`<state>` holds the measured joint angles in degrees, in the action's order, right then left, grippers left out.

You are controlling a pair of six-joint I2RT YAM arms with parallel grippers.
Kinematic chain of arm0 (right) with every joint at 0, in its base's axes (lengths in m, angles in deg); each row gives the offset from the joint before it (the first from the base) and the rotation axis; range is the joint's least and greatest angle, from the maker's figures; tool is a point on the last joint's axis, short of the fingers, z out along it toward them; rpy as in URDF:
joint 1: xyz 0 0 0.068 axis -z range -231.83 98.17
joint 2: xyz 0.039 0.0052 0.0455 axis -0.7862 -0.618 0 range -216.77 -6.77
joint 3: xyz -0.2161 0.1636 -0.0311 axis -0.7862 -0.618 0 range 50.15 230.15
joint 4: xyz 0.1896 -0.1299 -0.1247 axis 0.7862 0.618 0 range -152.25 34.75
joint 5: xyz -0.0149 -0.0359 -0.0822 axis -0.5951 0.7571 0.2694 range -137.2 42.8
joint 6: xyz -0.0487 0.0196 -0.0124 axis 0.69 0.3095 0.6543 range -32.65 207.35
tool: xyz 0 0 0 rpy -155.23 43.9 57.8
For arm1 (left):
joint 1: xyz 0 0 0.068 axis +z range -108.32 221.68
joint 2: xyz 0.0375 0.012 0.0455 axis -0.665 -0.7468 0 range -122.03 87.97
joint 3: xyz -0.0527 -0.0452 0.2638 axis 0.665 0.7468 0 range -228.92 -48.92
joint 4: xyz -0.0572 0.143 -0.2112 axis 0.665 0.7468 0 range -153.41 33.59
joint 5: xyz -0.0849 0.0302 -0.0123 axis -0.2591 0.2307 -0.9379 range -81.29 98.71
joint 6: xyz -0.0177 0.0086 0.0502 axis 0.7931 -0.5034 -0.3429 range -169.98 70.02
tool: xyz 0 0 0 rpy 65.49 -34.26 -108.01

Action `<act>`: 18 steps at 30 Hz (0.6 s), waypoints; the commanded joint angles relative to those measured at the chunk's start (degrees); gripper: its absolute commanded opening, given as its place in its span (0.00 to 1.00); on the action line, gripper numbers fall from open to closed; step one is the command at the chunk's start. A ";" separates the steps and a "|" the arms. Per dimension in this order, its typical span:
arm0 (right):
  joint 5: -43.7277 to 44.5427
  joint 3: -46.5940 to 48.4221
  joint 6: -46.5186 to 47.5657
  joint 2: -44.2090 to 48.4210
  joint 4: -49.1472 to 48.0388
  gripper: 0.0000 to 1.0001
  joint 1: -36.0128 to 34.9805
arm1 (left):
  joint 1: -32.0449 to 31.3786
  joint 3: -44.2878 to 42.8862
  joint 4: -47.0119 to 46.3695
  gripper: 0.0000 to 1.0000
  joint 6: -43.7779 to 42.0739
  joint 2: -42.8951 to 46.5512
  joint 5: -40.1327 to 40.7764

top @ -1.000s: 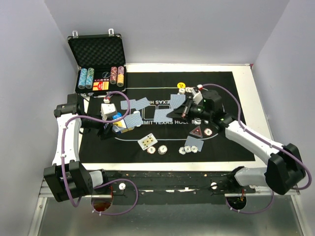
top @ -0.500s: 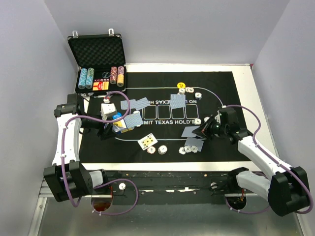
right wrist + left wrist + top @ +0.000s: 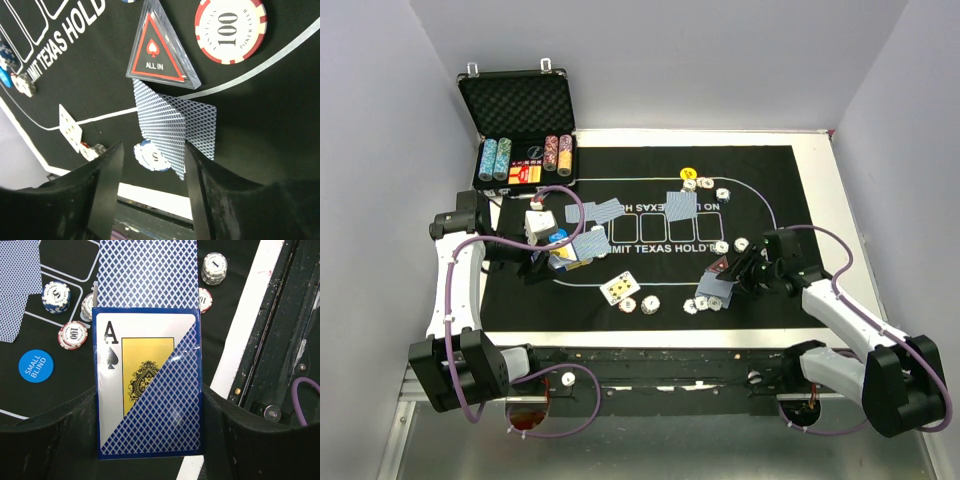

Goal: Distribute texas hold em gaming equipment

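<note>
My left gripper [image 3: 149, 410] is shut on a blue-backed deck of cards [image 3: 147, 385] whose ace of spades shows, held over the left of the mat [image 3: 545, 262]. My right gripper [image 3: 152, 165] stands open at the near right [image 3: 745, 268]. A blue-backed card [image 3: 162, 125] slants between its fingers, close to the right finger [image 3: 200, 170], with a gap on the left. It overlaps another card [image 3: 202, 125] lying on the mat. Just beyond lie the red triangular "ALL IN" marker [image 3: 157, 50] and a red 100 chip [image 3: 230, 30]. A blue chip [image 3: 150, 156] lies under the jaws.
The black mat [image 3: 780, 190] carries scattered cards [image 3: 681, 204], a face-up card [image 3: 618, 287], chips [image 3: 648, 303], a yellow button [image 3: 688, 172] and a blue "SMALL BLIND" button [image 3: 35, 365]. The open case [image 3: 520, 120] with chip rows stands at the far left.
My right arm has carried a card from the mat's middle back to the near right, beside the triangular marker, and its jaws have opened. The left arm has not moved.
</note>
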<state>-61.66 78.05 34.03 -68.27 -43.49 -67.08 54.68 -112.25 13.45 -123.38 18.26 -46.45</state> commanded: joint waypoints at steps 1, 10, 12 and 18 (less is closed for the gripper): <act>2.94 0.75 1.20 -0.03 3.20 0.67 0.30 | -0.07 -1.80 16.04 0.12 -0.16 0.72 -3.91; 12.61 12.08 2.95 8.30 16.39 0.83 0.30 | -0.16 -1.45 16.04 0.12 -0.60 0.89 -3.82; 9.65 13.23 2.61 10.60 12.29 0.86 0.30 | -0.07 -1.27 16.04 0.12 -0.95 0.89 -3.82; -4.53 20.51 0.94 -0.98 -1.96 1.00 -8.45 | -0.25 -1.09 16.04 0.12 -0.86 0.37 -4.35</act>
<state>-58.84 93.61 35.49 -61.53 -37.35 -68.39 54.68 -112.25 13.45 -123.43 18.26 -46.62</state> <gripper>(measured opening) 0.997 0.723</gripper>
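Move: Just under the right hand stands the card being dealt, tilted against one finger; its middle is about 1 cm ahead, 2 cm to the left and 2 cm below. The all-in plaque lies some 7 cm ahead and 2 cm left, a red 100 chip 7 cm ahead and 4 cm right, and the row of chips 4 cm back and 6 cm left, all about 3 cm down. The deck is roughly 36 cm left, 3 cm ahead and 9 cm higher. From the left hand that dealt card lies about 42 cm right, 1 cm back and 15 cm below. The right hand, its fingers already half open, spreads them fully and comes free of the tilted card, first easing a centimetre or two to the right close above the table. Then it climbs quickly, about 12 cm up and some 4 cm forward, its fingertips tipping up by about 15 degrees, and at the end it swings back left towards the deck side, leaving the cards and the plaque below. ##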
